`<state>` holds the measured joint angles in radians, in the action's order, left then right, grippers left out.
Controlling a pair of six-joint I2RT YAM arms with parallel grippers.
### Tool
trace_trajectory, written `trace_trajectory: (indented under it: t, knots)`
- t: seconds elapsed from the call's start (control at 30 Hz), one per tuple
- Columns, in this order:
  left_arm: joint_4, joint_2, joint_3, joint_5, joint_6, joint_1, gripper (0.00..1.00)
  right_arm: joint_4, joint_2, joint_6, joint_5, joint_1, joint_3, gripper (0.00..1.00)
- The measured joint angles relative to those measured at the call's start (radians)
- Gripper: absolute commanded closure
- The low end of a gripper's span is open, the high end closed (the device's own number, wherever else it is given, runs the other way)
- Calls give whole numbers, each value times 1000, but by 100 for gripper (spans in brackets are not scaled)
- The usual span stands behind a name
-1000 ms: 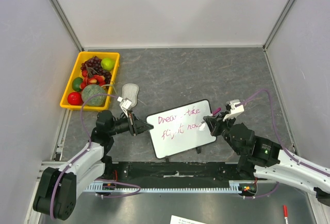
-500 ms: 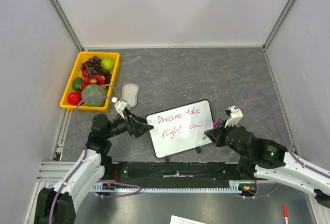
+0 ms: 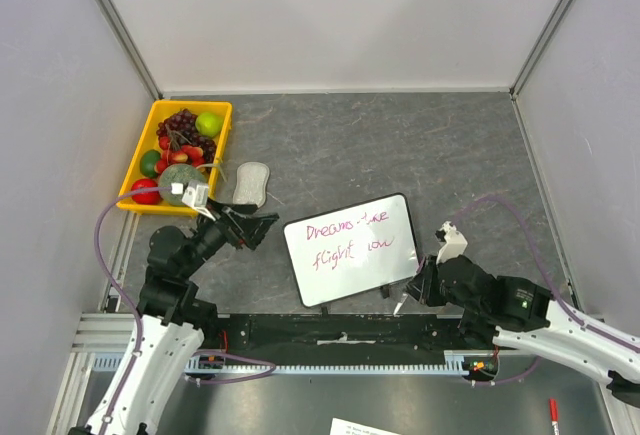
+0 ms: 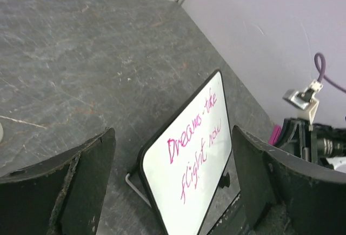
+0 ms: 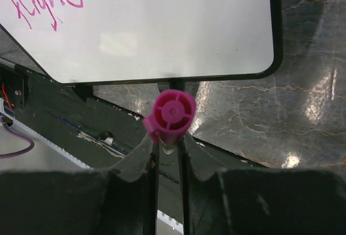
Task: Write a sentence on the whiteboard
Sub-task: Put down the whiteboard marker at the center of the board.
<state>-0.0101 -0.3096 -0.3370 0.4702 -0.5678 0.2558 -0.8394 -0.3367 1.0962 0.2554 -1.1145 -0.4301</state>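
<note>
The whiteboard [image 3: 350,255] stands tilted on its little feet in the middle of the table, also in the left wrist view [image 4: 181,205] and the right wrist view [image 5: 162,35]. The sentence [image 3: 345,237] runs in two magenta lines, "Dreams take flight now" [image 4: 193,140]. My left gripper [image 3: 262,227] hangs open to the left of the board, apart from its edge, with nothing between its fingers [image 4: 89,181]. My right gripper [image 3: 412,291] is low at the board's near right corner, shut on a magenta-capped marker [image 5: 173,111] whose white end [image 3: 401,303] points down at the front rail.
A yellow bin [image 3: 136,160] of fruit sits at the far left. The grey oval eraser pad [image 3: 252,183] lies just right of it. A black rail [image 3: 330,330] runs along the front edge. A red pen [image 3: 551,411] lies off the table at bottom right.
My left gripper let go of the board's left edge, opened wide and drew back to the left. My right gripper carried the marker from the board's right side down to its near corner.
</note>
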Motion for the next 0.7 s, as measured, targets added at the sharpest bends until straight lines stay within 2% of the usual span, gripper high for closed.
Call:
trace_trajectory:
  t: [0.27,0.4,0.7]
  knots:
    - [-90,-126,-153,-23,0,0,7,-39,31,66,6,0,7,21]
    - [-115,-152,-169,-21,0,0,5,-43,35,62,35,0,-4,2]
    - [-123,-229,-175,11,-4,0,3,22,14,-8,154,0,-82,2]
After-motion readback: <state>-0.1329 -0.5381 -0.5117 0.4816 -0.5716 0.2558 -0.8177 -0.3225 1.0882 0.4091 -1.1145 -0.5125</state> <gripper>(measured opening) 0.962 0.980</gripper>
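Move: My right fingers still pinch the marker; the bare table spot for it, in front of the whiteboard's near right corner, lies about 5 cm back, 1 cm right and 7 cm below. The whiteboard's middle is some 7 cm ahead and 14 cm left, roughly 4 cm lower; its near right foot sits about 3 cm back, 6 cm left and 7 cm down. From my left hand that table spot is around 18 cm back, 31 cm right and 20 cm down. I let go of the marker by spreading my right fingers wide while that hand stays nearly in place, then lift it away from the marker, up about 4 cm and forward some 3 cm towards the whiteboard, tilting the fingertips slightly up. My empty, open left hand rises a couple of centimetres and sinks back, easing slightly forward as its fingers tip down about 10 degrees. ##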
